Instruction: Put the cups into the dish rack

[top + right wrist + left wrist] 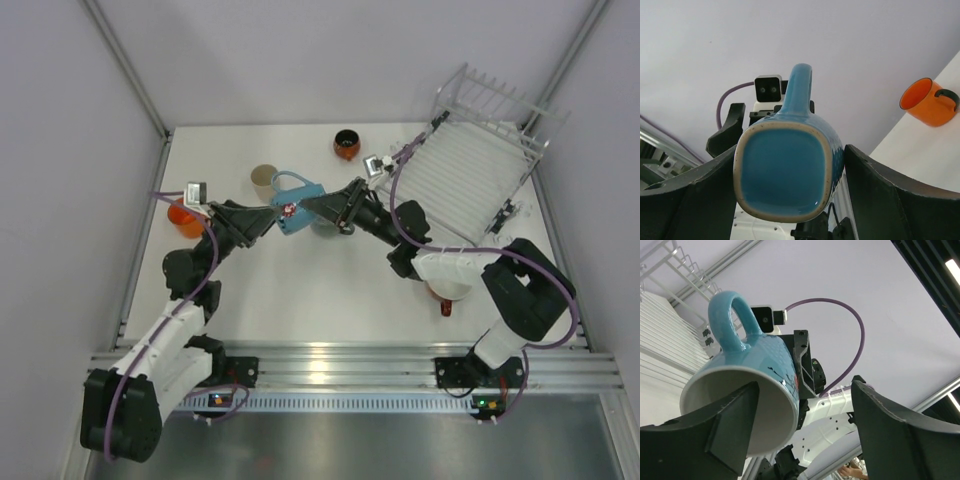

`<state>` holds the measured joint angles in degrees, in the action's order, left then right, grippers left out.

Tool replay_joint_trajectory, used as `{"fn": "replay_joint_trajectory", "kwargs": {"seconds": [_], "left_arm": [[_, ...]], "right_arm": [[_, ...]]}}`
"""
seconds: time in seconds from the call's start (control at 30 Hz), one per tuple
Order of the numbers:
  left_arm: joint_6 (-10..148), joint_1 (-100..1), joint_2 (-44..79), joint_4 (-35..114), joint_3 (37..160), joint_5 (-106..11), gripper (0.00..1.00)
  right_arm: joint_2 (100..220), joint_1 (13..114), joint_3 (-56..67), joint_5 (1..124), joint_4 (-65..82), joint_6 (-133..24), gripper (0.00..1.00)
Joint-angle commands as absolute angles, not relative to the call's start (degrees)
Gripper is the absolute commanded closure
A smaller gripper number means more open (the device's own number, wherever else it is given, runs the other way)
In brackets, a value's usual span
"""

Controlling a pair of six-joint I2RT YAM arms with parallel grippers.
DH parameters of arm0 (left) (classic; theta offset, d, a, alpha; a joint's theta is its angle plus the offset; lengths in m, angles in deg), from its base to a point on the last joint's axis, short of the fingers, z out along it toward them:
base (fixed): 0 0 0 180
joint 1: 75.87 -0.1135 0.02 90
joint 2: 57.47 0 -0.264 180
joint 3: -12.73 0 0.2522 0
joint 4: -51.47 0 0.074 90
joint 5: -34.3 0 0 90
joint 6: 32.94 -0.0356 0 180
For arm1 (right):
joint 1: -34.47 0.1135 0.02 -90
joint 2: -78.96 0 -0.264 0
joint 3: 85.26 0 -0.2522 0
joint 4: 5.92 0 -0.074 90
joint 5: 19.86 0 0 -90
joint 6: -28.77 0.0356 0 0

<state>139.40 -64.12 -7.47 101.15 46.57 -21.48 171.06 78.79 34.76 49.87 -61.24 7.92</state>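
A light blue mug (297, 205) hangs on its side above the table's middle, between my two grippers. My right gripper (318, 208) is shut on its body near the base (785, 175), one finger against each flank. My left gripper (276, 221) stands open at the mug's mouth (747, 375): one finger (735, 425) reaches inside the rim, the other (890, 430) is well off to the side. The dish rack (470, 170) stands at the back right, with no cup showing in it.
A beige tumbler (264, 180) and a dark-and-orange cup (347, 144) stand at the back. An orange cup (183, 215) sits at the left edge, behind the left arm. A red mug (447, 297) lies under the right arm. Something grey (325, 229) shows below the grippers.
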Motion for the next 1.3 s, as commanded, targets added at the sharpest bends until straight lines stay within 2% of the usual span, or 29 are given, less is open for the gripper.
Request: {"fn": "replay_joint_trajectory", "kwargs": {"seconds": [0.0, 0.1, 0.13, 0.33, 0.53, 0.7, 0.73, 0.83, 1.03, 1.27], "left_arm": [[138.53, -63.91, -6.67, 102.84, 46.62, -21.33, 0.19], [138.09, -63.83, -6.23, 101.35, 46.80, -20.89, 0.11], [137.83, -63.83, -6.06, 100.21, 46.97, -20.54, 0.02], [135.02, -63.83, -6.23, 94.41, 48.03, -19.66, 0.02], [128.52, -63.83, -9.57, 80.98, 49.60, -19.22, 0.02], [118.51, -63.83, -10.62, 63.61, 53.38, -17.47, 0.02], [116.66, -63.83, -10.63, 60.76, 54.17, -17.73, 0.02], [107.10, -63.83, -11.06, 48.38, 56.99, -19.92, 0.02], [94.44, -63.83, -12.29, 29.22, 63.23, -27.55, 0.02], [92.82, -63.83, -16.77, 24.79, 63.32, -31.09, 0.02]], "right_arm": [[169.67, 76.58, 34.66, 49.75, -73.98, 10.05, 1.00], [169.58, 75.26, 35.36, 49.23, -74.42, 10.58, 1.00], [169.49, 74.99, 35.88, 49.22, -74.43, 10.67, 1.00], [168.00, 70.60, 38.87, 48.00, -75.04, 11.63, 1.00], [163.44, 61.64, 43.88, 44.58, -72.68, 12.26, 1.00], [154.39, 52.51, 44.42, 43.94, -52.42, 0.42, 1.00], [150.11, 51.88, 43.54, 47.69, -38.53, -3.62, 1.00], [144.64, 52.05, 36.70, 61.20, -12.83, -24.59, 1.00], [145.83, 52.40, 25.71, 78.98, 4.83, -40.28, 1.00], [152.17, 52.31, 20.07, 92.98, 10.39, -45.93, 1.00]]}}
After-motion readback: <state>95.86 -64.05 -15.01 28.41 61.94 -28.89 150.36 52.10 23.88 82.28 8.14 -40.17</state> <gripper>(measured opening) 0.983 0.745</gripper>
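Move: The right hand already grips the blue cup. From this hand the dish rack's middle lies about 28 cm ahead, 38 cm right and 25 cm below. The grey mug is roughly 13 cm ahead, 1 cm right and 27 below; the white-lined mug about level ahead and 34 cm right, 28 below. From the left hand the rack lies some 30 cm ahead, 43 cm right and 28 below. Right hand swings the gripped blue cup some 30 cm right and forward to the rack; left sinks clear. ##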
